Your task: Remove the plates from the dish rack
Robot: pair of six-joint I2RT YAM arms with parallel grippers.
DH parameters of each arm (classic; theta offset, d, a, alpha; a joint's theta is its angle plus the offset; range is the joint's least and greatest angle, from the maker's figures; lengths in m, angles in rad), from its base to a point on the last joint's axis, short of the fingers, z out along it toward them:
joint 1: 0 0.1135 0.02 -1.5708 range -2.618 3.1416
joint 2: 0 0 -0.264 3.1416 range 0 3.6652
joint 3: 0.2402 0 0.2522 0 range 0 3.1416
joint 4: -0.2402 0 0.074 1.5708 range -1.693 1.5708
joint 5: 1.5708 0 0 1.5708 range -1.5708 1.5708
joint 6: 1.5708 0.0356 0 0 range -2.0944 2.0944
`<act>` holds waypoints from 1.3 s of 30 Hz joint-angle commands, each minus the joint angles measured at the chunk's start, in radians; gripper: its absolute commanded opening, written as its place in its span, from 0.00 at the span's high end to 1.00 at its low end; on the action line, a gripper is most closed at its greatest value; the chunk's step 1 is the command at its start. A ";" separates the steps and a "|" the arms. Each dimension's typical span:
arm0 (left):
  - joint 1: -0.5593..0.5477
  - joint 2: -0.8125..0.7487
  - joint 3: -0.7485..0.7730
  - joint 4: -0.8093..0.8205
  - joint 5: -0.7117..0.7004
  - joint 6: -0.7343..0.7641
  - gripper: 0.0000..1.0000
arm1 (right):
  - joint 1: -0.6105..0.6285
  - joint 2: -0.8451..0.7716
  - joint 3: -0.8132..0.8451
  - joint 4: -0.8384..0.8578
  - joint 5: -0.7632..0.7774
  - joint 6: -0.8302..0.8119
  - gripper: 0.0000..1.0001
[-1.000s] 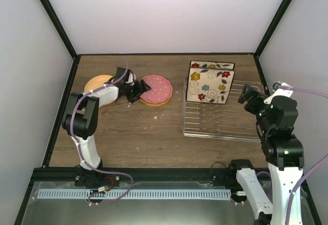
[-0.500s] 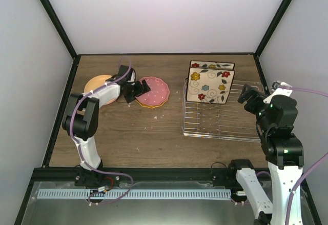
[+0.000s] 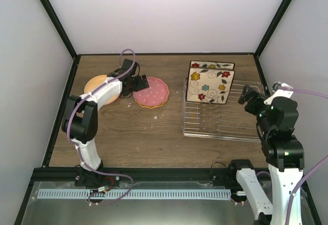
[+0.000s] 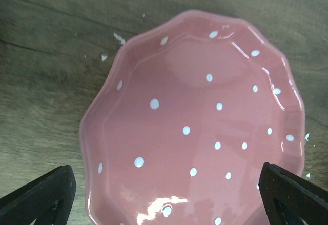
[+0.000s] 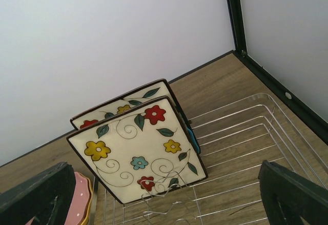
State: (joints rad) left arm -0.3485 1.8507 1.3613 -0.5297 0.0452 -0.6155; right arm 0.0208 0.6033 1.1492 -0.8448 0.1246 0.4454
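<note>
A dotted pink plate [image 3: 152, 91] [image 4: 205, 117] lies flat on the table, stacked on a yellow-rimmed plate [image 3: 149, 103]. My left gripper [image 3: 138, 83] [image 4: 167, 184] hangs just over its left edge, open and holding nothing. An orange plate [image 3: 98, 85] lies further left, partly under the arm. The wire dish rack [image 3: 220, 121] [image 5: 256, 148] holds two square cream flower plates [image 3: 207, 85] [image 5: 138, 148] leaning upright, with a teal plate edge [image 5: 193, 139] between them. My right gripper [image 3: 248, 94] [image 5: 164, 189] is open, to the right of the rack's plates, touching nothing.
White crumbs [image 3: 155, 116] [image 4: 119, 38] dot the wood near the pink plate. Black frame posts [image 3: 269, 30] and white walls close in the table at the back and sides. The rack's near rows of tines [image 3: 220, 127] hold nothing.
My left gripper opened fully and drew back and up off the dotted pink plate, which now rests slightly further left on its stack. The right arm barely shifted.
</note>
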 commanded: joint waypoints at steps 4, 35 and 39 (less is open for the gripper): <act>-0.006 -0.061 0.187 0.211 0.193 0.245 0.00 | -0.005 -0.021 0.003 -0.010 0.026 -0.005 0.00; -0.208 0.331 0.520 0.309 0.836 1.054 0.29 | -0.005 0.006 0.052 -0.047 0.049 -0.019 0.00; -0.212 0.349 0.523 0.348 0.830 1.039 0.32 | -0.005 0.006 0.056 -0.057 0.053 -0.015 0.00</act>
State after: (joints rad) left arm -0.5453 2.1674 1.8824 -0.2459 0.8711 0.4015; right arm 0.0208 0.6083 1.1625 -0.8841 0.1551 0.4377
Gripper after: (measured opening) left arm 0.693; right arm 0.997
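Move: The front square floral plate stands in the dish rack about 35 cm to the left gripper's right, 2 cm back and 4 cm above it; the back square plate is some 4 cm beyond that one. The rack's middle lies about 40 cm right, 11 cm back and 5 cm lower. The red plate is just beneath the gripper, 4 cm right and 2 cm back. From the right gripper, the front square plate is 20 cm ahead, 8 cm left and 23 cm below. Lift the empty left gripper off above the red plate, drifting briefly forward, and arc it right about 25 cm to the near left edges of the square plates, cresting high and then sinking some 10 cm. Swing the fingers clockwise, raise them out of their downward point by roughly 50 degrees, and narrow their gap by about a third, still open. ##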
